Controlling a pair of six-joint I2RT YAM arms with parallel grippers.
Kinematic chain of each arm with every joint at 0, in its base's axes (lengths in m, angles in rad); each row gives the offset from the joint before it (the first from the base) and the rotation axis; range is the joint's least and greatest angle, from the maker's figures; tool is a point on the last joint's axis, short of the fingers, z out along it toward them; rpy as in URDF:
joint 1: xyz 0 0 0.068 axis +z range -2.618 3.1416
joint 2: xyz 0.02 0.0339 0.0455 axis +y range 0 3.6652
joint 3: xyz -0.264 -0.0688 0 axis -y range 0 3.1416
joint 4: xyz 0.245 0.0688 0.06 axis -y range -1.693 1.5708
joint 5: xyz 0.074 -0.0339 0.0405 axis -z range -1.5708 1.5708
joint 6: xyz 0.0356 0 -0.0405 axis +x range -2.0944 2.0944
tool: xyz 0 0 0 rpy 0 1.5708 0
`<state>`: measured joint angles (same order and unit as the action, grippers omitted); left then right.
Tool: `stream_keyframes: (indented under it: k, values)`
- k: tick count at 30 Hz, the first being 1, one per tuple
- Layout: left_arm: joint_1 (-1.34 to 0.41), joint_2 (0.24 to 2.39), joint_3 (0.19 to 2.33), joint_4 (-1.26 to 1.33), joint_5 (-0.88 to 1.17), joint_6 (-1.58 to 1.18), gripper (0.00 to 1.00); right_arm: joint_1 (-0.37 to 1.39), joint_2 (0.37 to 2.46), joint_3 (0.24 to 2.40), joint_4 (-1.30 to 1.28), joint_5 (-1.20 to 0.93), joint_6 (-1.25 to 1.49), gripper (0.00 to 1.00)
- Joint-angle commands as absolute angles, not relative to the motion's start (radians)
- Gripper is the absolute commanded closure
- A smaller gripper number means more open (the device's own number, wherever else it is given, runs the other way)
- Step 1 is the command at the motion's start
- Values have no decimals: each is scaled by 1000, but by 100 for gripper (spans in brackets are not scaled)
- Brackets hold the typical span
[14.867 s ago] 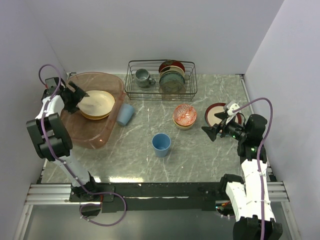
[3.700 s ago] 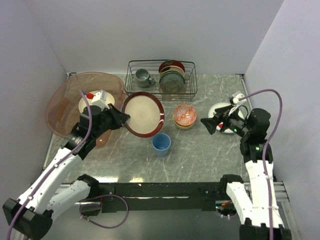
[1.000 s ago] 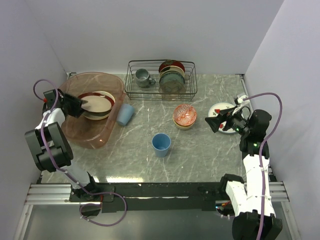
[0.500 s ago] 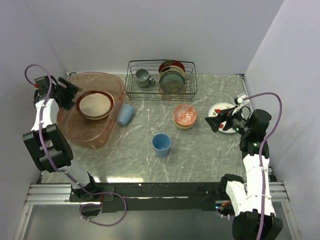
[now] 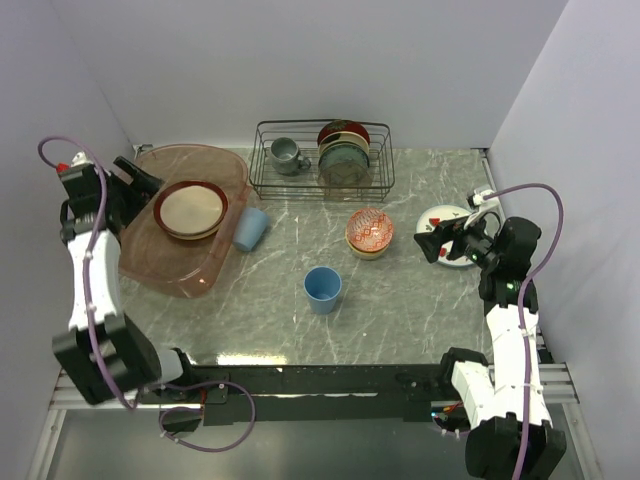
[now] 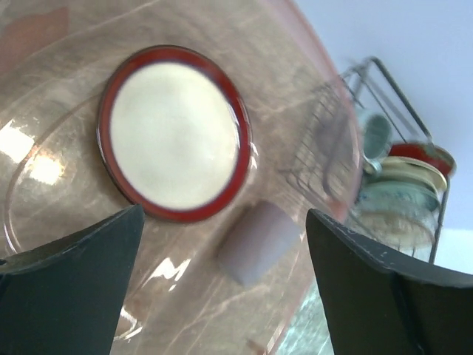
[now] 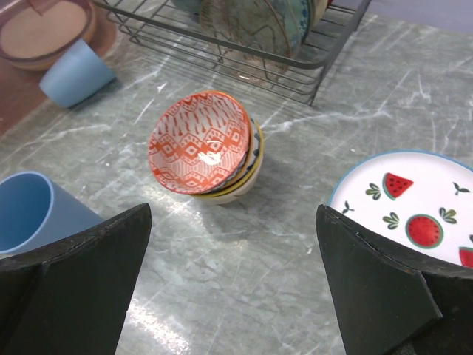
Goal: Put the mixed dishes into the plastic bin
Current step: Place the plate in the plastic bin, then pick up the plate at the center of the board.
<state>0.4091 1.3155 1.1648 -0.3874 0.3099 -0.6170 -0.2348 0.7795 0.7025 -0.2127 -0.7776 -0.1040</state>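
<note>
The dark red plate point(image 5: 191, 209) point(image 6: 174, 142) lies flat inside the plastic bin point(image 5: 186, 272) point(image 6: 81, 52), on top of an orange-yellow plate whose edge point(image 5: 198, 234) shows beneath it. My left gripper point(image 5: 133, 186) point(image 6: 225, 222) hangs open and empty over the bin's left side. One light-blue cup point(image 5: 250, 228) point(image 7: 74, 74) lies on its side against the bin; another point(image 5: 322, 289) point(image 7: 29, 211) stands upright mid-table. The red-patterned bowl point(image 5: 369, 231) point(image 7: 198, 140) sits stacked in a cream bowl. My right gripper point(image 5: 432, 243) point(image 7: 233, 214) is open and empty beside the white plate point(image 5: 447, 216) point(image 7: 414, 211).
A black wire rack point(image 5: 322, 160) point(image 7: 244, 37) at the back holds a grey mug point(image 5: 287, 154) and upright dark plates point(image 5: 344, 160). White walls close in the table on the left, back and right.
My left gripper opened and let go of the dark red plate, which now rests in the bin, and the left arm drew back to the left. The right arm moved a little.
</note>
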Motion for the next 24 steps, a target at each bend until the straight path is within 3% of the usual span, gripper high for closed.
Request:
stream_keyframes:
  k: [1,9,17,24]
  values:
    - [400,1129,1041,-258,362,-557,1,-253,787,712,-204,-741,-141,0]
    - [367,870,861,-198,410,-548,1,-284,814,692,-207,-750,-195,0]
    - [192,645,756,-198,313,-398,1,-282,922,738,-366,-713,-429,0]
    - [80,486,635,-169,215,-333,1,-192,1028,730,-442,-511,-652,0]
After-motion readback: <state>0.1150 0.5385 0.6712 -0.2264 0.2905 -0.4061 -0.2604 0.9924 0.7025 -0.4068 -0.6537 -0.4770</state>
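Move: The watermelon plate lies about 13 cm ahead of the right hand, 11 cm to its right and roughly 20 cm below. The stacked bowls stand some 11 cm ahead and 11 cm left of that hand; the upright blue cup is 23 cm left and 5 cm back. From the left hand the watermelon plate is about 80 cm right and 4 cm ahead, while the red-rimmed plate in the bin sits roughly 8 cm ahead, 7 cm right, 17 cm lower. Nothing is touched yet: the open right hand heads for the near side of the watermelon plate, first easing right, then dropping quickly, about 9 cm down and 4 cm right in all, tipping down and rolling its left side lower. The left hand, already empty, backs away from the red-rimmed plate, some 12 cm back and 12 cm right, rising slightly early on, its fingers levelling up and swinging clockwise, still wide open. ##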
